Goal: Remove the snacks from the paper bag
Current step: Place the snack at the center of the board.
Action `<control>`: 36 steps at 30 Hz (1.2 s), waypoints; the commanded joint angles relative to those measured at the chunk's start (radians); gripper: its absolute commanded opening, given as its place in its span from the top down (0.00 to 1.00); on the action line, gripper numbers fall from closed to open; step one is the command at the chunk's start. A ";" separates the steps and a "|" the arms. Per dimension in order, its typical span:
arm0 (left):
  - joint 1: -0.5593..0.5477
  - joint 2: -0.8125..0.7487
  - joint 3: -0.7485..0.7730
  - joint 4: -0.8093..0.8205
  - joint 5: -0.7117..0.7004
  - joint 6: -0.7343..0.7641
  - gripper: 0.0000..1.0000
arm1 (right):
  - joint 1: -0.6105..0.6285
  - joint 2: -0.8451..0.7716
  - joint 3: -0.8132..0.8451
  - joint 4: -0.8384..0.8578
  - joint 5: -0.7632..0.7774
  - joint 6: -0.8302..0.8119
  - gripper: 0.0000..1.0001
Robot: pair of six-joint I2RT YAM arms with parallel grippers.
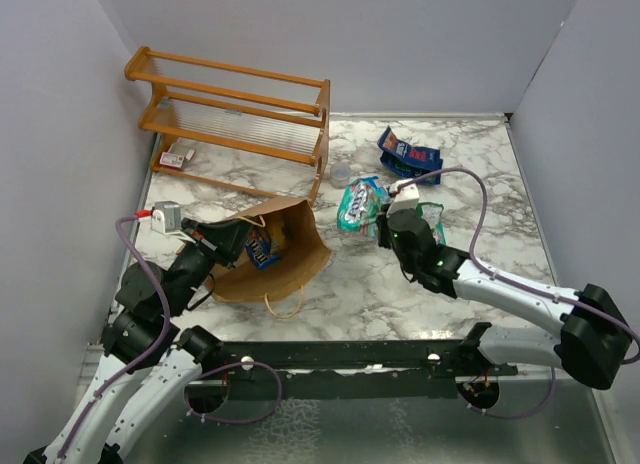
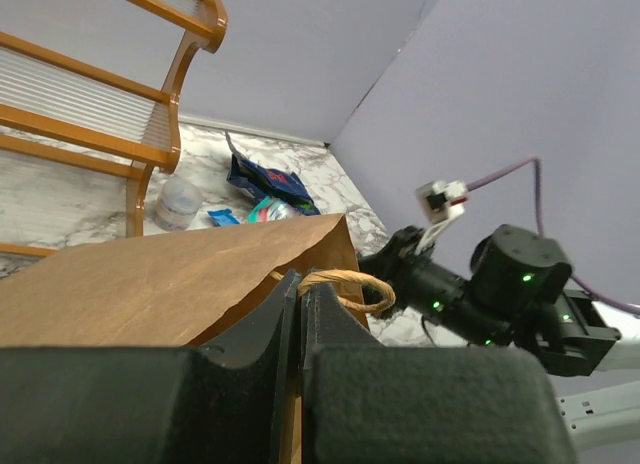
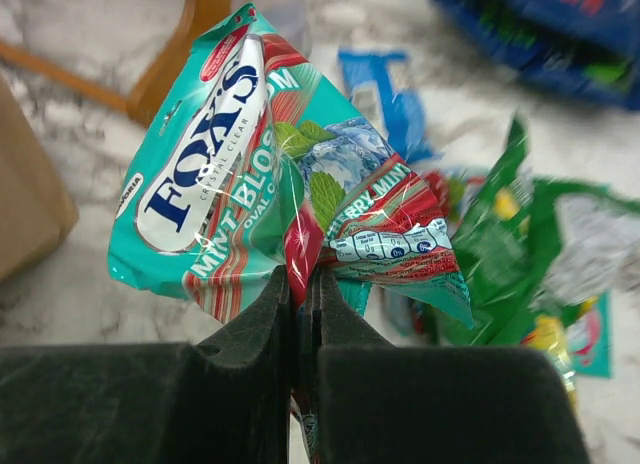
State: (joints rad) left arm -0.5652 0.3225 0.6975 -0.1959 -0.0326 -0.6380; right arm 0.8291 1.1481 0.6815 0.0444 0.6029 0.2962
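The brown paper bag (image 1: 290, 254) lies on its side on the marble table, mouth toward my left arm. My left gripper (image 1: 232, 241) is shut on the bag's rim by a twisted handle (image 2: 352, 284); the pinch shows in the left wrist view (image 2: 300, 284). A blue snack packet (image 1: 260, 250) sits in the bag's mouth. My right gripper (image 1: 386, 224) is shut on the corner of a teal Fox's mint packet (image 3: 235, 154), held right of the bag (image 1: 360, 204). Out on the table lie a green packet (image 3: 510, 234) and a blue one (image 1: 408, 156).
An orange wooden rack (image 1: 235, 109) stands at the back left, one leg near a small clear cup (image 1: 340, 174). A small white box (image 1: 165, 217) and a red-printed packet (image 1: 175, 159) lie left of the bag. Grey walls close three sides.
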 commanded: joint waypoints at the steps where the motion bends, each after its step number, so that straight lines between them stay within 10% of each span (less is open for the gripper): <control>1: 0.000 -0.002 0.031 0.007 0.014 -0.003 1.00 | -0.012 0.072 -0.039 -0.011 -0.160 0.205 0.99; 18: 0.000 0.021 0.031 0.034 0.068 0.001 1.00 | -0.112 0.211 -0.126 0.073 -0.196 0.227 0.90; 36: 0.001 0.031 0.032 0.041 0.076 -0.003 1.00 | -0.117 0.012 -0.064 0.027 -0.274 0.097 0.41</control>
State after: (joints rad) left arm -0.5652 0.3496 0.6994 -0.1875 0.0181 -0.6376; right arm 0.7177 1.2438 0.5678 0.0681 0.3950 0.4660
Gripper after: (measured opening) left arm 0.027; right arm 0.520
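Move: The right hand holds the Fox's snack; its landing spot on the board lies about 14 cm below, some 2 cm ahead and 2 cm left. The green snack lies about 4 cm ahead and 9 cm right of the hand, the small blue snack about 12 cm straight ahead. The paper bag is roughly 22 cm left, level with it. From the left hand, the landing spot is some 12 cm ahead, 22 cm right and 32 cm below. Downward goes the right hand, fast at first and then easing, about 12 cm with a small drift back, tipping its fingers some 20 degrees further down as it lowers the pinched Fox's snack to the bare board. Down there the fingers open to about half and let go, and the hand starts back up, about 3 cm. ##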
